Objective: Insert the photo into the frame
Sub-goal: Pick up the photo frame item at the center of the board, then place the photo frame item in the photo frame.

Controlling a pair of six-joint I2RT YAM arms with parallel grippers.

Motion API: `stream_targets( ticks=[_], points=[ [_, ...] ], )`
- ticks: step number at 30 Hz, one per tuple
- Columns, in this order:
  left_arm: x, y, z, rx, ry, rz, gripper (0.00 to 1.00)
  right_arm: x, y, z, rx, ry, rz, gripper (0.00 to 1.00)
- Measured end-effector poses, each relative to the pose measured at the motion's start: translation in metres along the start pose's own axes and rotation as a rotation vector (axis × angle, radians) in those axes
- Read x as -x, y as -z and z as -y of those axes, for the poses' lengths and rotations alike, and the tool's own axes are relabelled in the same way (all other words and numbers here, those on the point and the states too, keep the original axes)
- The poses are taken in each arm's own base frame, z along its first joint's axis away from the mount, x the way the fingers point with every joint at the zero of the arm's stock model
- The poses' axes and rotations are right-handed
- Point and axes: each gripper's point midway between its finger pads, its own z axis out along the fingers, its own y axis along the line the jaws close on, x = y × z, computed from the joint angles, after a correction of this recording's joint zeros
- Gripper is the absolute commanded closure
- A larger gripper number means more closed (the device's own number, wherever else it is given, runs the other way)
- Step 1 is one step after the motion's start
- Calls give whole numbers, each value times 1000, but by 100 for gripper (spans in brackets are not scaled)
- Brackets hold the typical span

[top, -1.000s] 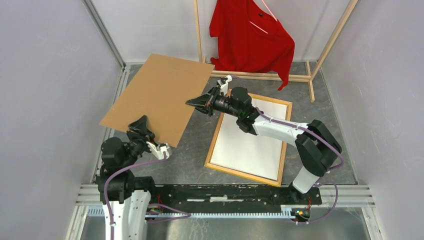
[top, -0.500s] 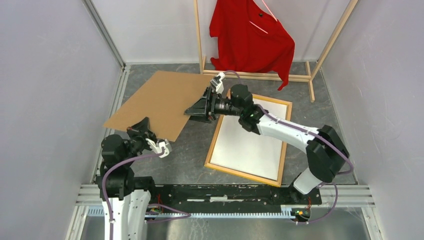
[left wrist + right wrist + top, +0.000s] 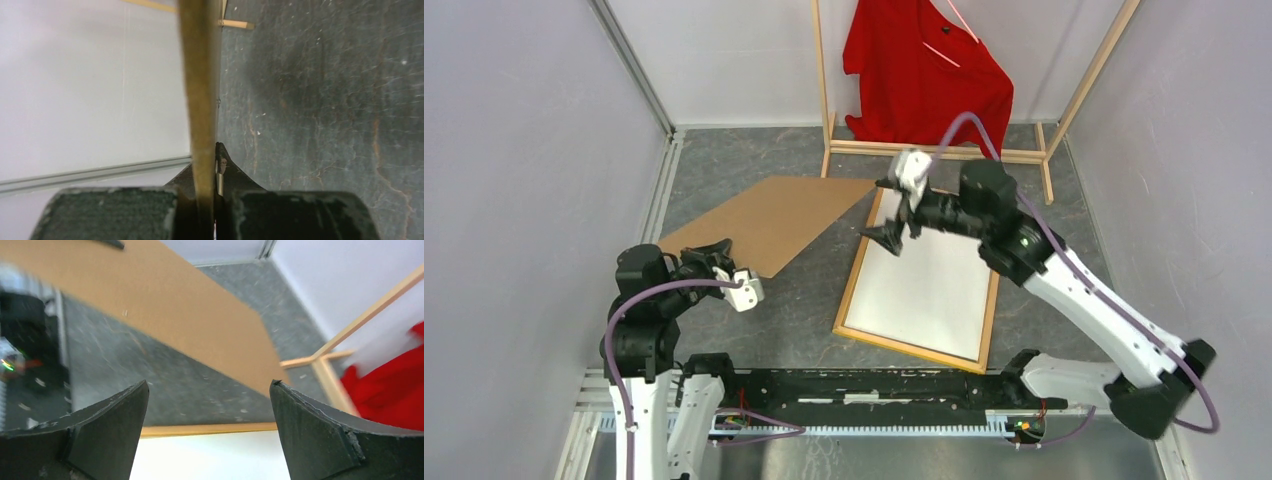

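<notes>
The frame [image 3: 855, 268] lies back-up on the grey table, light wood rim showing. The photo [image 3: 924, 290] sits inside it, white reverse side up. My right gripper [image 3: 887, 215] hovers open over the frame's far left corner; in its wrist view the fingers [image 3: 115, 420] stand wide apart above the frame's rim [image 3: 210, 429] and the photo [image 3: 210, 455], holding nothing. My left gripper [image 3: 712, 253] is shut on the near corner of a brown backing board [image 3: 769, 220], seen edge-on [image 3: 200, 100] between the fingers [image 3: 222, 165].
A wooden clothes rack [image 3: 944, 152] with a red shirt [image 3: 924, 75] stands at the back, just beyond the frame. Grey walls close in left and right. The backing board slopes over the table's left half.
My right gripper let go of the backing board, opened wide and swung right over the frame. The board sank lower and flatter. My left gripper shut on its near corner.
</notes>
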Motion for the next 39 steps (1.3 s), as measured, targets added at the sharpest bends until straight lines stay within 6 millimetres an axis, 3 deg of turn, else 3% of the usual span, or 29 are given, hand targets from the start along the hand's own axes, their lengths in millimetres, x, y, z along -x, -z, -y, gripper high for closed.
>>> stream_targets(
  ticks=[3, 5, 11, 16, 21, 26, 30, 33, 34, 35, 36, 37, 39],
  points=[
    [9, 3, -2, -32, 19, 27, 98, -10, 20, -16, 23, 294, 54, 2],
    [14, 7, -1, -48, 27, 42, 98, -21, 20, -23, 52, 392, 55, 2],
    [25, 14, 7, -94, 20, 70, 98, -43, -11, -44, 135, 608, 23, 2],
    [29, 18, 20, -150, 23, 86, 98, -44, -27, -61, 158, 730, 31, 4],
    [31, 20, 22, -165, 11, 89, 98, -55, -45, -69, 167, 796, -2, 11],
    [31, 21, 24, -171, 5, 90, 98, -71, -61, -69, 159, 828, -54, 33],
    [31, 21, 26, -180, 2, 91, 98, -67, -67, -64, 120, 847, -44, 74],
    [31, 21, 24, -173, -6, 88, 97, -68, -69, -63, 116, 849, -47, 88],
    [30, 21, 22, -167, -11, 85, 81, -69, -71, -64, 120, 846, -49, 92],
    [30, 22, 21, -163, -13, 81, 57, -69, -72, -64, 122, 846, -51, 98],
    [29, 22, 21, -162, -14, 79, 26, -69, -73, -64, 122, 849, -51, 100],
    [31, 21, 19, -153, -22, 86, 6, -69, -74, -64, 122, 849, -51, 100],
    [34, 21, 12, -125, -50, 102, 0, -73, -75, -65, 128, 834, -64, 100]
  ],
)
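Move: The brown board hangs in the left fingers; the nearest part of its right edge, where it will be gripped, is about 9 cm left of the open right hand, 1 cm back and 8 cm lower. From the left hand that spot is some 19 cm right, 4 cm ahead, 2 cm lower. From the right hand, the frame's middle lies 5 cm ahead, 2 cm right and about 33 cm below; the left gripper is 28 cm left, 5 cm back, 6 cm lower. The board's right edge is taken between the right fingers: that hand first dips back, then travels left and down towards the edge, ending about 9 cm lower and 8 cm farther left, its wrist rolling some 45 degrees, and pinches shut. The left hand, holding the board, draws it back about 4 cm and slightly right, tipping it a little down, stays, then opens wide at the very end. ##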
